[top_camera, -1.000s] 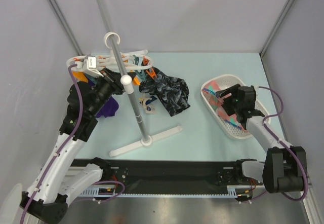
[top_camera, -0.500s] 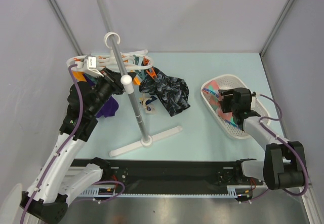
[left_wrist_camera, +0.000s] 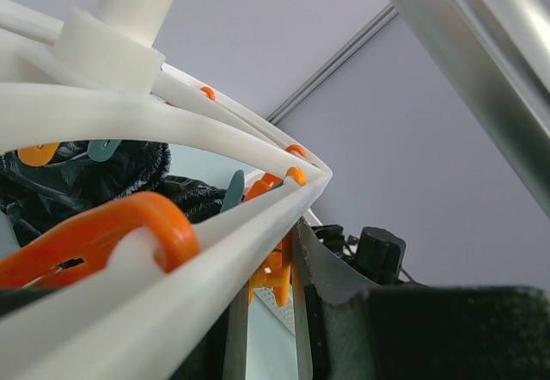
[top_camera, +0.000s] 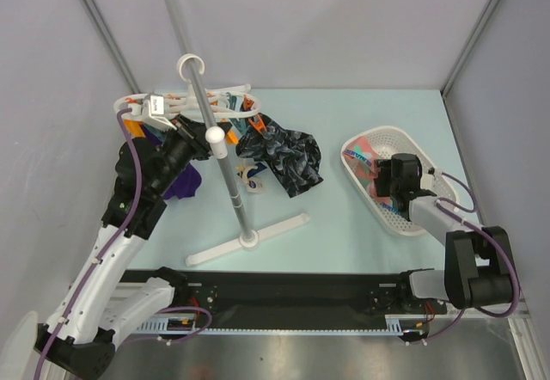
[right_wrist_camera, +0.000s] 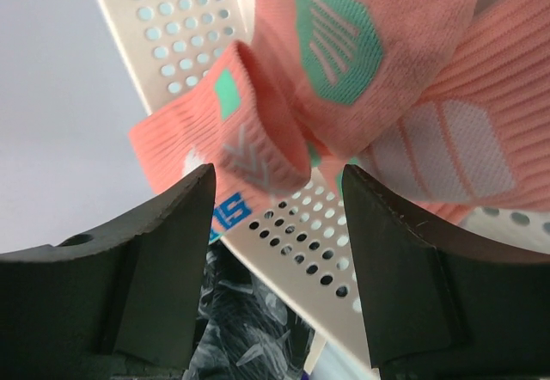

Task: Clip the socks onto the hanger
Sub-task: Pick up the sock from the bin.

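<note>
The white hanger (top_camera: 185, 105) hangs from the grey pole, its orange and teal clips around the ring. My left gripper (top_camera: 176, 135) is under its left side, shut on an orange clip (left_wrist_camera: 277, 277) below the white frame (left_wrist_camera: 172, 131). A black-grey marbled sock (top_camera: 288, 161) hangs from the hanger's right side. A purple sock (top_camera: 182, 182) hangs beneath my left arm. The salmon-pink spotted sock (top_camera: 369, 152) lies in the white mesh basket (top_camera: 404, 135). My right gripper (top_camera: 387, 178) is open inside the basket, its jaws (right_wrist_camera: 277, 174) on either side of a fold of the pink sock (right_wrist_camera: 344, 45).
The grey pole stand (top_camera: 225, 169) rises mid-table on a white cross base (top_camera: 249, 241). A small cream and blue item (top_camera: 252, 178) lies on the table beside the pole. Grey walls close in the left, the back and the right.
My right gripper has moved left and deeper into the basket onto the pink sock, and its jaws have narrowed. The left arm and the hanger have not moved.
</note>
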`<state>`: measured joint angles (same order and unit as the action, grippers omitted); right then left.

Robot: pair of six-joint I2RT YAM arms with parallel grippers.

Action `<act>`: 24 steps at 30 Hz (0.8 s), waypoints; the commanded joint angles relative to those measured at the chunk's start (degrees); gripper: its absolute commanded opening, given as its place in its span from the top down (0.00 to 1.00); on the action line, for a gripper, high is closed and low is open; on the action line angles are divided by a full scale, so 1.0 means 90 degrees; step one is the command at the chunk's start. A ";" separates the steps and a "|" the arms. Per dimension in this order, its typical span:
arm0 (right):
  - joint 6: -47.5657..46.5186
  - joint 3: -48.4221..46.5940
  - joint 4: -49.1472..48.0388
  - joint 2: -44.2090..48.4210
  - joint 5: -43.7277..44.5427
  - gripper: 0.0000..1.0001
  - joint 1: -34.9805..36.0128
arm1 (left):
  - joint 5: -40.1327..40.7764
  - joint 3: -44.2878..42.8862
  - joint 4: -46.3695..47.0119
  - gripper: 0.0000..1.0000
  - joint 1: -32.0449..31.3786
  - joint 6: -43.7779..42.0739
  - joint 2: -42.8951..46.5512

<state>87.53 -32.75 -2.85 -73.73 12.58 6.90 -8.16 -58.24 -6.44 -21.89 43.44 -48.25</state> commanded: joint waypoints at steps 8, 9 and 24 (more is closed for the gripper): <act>0.0099 -0.0228 -0.0894 -0.0713 -0.0069 0.36 0.0025 | 0.0038 -0.0004 -0.0340 1.00 0.0010 0.0085 -0.0020; 0.0060 -0.0267 -0.0923 -0.0723 -0.0070 0.37 0.0005 | 0.0028 -0.0004 -0.0349 1.00 0.0010 0.0085 -0.0030; -0.0213 -0.0482 -0.1176 -0.0859 -0.0440 0.61 -0.0326 | 0.0067 -0.0014 -0.0408 1.00 0.0010 0.0066 0.0000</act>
<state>87.00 -34.63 -9.06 -80.07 9.15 4.82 -8.12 -58.24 -6.50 -21.89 43.42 -48.25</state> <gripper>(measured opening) 0.417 0.249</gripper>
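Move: The sock draped at the bin's far left side has its middle about 6 cm ahead of the right hand and 4 cm to its left, roughly level. The near sock lies some 7 cm back, 4 cm right and 3 cm below the hand; the black bag is about 24 cm left, 5 cm ahead and 8 cm below. From the left hand the draped sock is roughly 15 cm ahead, 34 cm right and 31 cm down. The right hand reaches about 2 cm forward, dipping then rising slightly, and closes its fingers around the sock's fold. ##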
